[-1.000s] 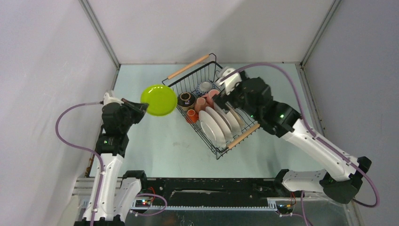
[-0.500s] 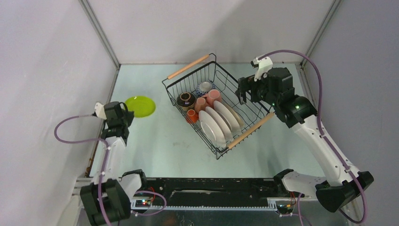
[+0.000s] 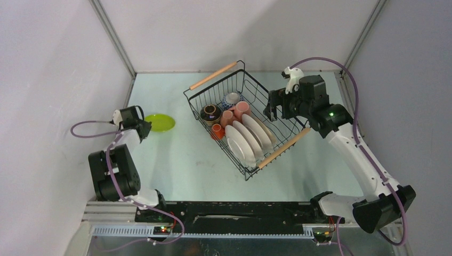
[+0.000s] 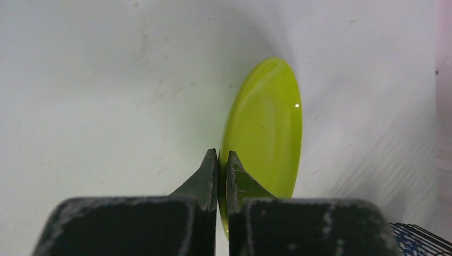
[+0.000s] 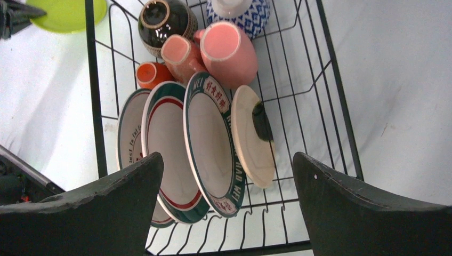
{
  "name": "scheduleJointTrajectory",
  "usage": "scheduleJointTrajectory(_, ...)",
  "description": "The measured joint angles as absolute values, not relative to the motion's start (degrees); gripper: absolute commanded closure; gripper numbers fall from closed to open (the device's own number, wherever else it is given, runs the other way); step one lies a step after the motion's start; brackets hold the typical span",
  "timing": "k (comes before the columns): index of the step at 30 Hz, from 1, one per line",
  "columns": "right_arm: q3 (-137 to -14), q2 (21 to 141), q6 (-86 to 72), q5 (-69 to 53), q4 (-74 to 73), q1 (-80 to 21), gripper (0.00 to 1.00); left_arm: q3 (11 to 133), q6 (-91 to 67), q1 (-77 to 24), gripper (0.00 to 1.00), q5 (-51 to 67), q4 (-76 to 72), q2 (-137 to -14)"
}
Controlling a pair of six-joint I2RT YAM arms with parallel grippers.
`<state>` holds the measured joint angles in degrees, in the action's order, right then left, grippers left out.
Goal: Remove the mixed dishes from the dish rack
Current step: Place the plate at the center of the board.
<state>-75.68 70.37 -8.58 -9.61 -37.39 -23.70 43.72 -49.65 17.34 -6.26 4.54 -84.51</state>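
The black wire dish rack [image 3: 213,76] stands mid-table, turned at an angle. In it are three green-rimmed white plates [image 5: 210,138] on edge, a cream saucer [image 5: 250,144], two pink mugs [image 5: 229,50], an orange cup [image 5: 151,73], a dark brown cup [image 5: 162,21] and a blue-patterned bowl [image 5: 240,13]. My right gripper [image 3: 274,111] hovers open above the rack's right side, over the plates [image 3: 244,140], and holds nothing. At the table's left, my left gripper [image 4: 222,156] is shut on the rim of a lime-green plate [image 4: 266,128], held low at the table [image 3: 160,122].
The rack's wooden handles [image 3: 277,153] stick out at its two ends. Grey walls close the table on three sides. The left arm's base [image 3: 177,213] sits at the near left edge, with purple cables looping beside both arms.
The left arm has carried the green plate leftward and down to the table. The right gripper has moved down and to the right, above the rack, still open.
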Motion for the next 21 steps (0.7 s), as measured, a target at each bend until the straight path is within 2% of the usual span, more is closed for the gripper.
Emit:
scheduleJointTrajectory(3,-75.7,71.6,-9.1,-10.7,-38.3,-23.2,0.10,46.9,-49.1,17.4,0.78,-4.8,4.2,-87.9)
scheduleJointTrajectory(5,-75.7,72.6,-9.6,-11.5,-39.0,-22.9,0.12,48.2,-48.6,17.4,0.71,-4.3,4.4,-89.6)
scheduleJointTrajectory(11,-75.7,75.4,-10.6,-13.1,-39.8,-21.6,0.19,48.3,-46.8,17.4,0.57,-4.7,8.0,-90.5)
scheduleJointTrajectory(16,-75.7,77.6,-11.0,-14.4,-40.7,-20.0,0.26,48.3,-44.4,17.4,0.34,-6.2,11.5,-89.8)
scheduleJointTrajectory(21,-75.7,80.0,-11.2,-16.3,-41.5,-18.6,0.31,48.3,-41.9,17.4,0.22,-7.9,15.4,-85.0)
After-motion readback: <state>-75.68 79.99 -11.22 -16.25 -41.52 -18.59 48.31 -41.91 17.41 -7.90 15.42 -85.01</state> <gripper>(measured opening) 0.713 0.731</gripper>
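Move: My left hand still holds the green plate's rim; its middle is about 3 cm ahead, 5 cm right and a couple below, just over bare table. The dark pot is roughly 6 cm ahead and 27 cm right, the orange cup 2 cm back and 29 cm right. From my right hand the cream plate is some 3 cm ahead, 2 cm left, 14 cm down; beside it the nearest white plate, 1 cm ahead and 6 cm left; the pink mug 9 cm ahead, 12 cm left. I open my left fingers wide and let go of the tilted green plate's rim, nudging about 2 cm forward and 2 cm down, then backing off some 4 cm and beginning to rise, fingers tipping down a little. Meanwhile my right hand sinks about 6.5 cm towards the plates in the rack, tipping down some 15 degrees and partly narrowing its wide-open fingers, still empty. ##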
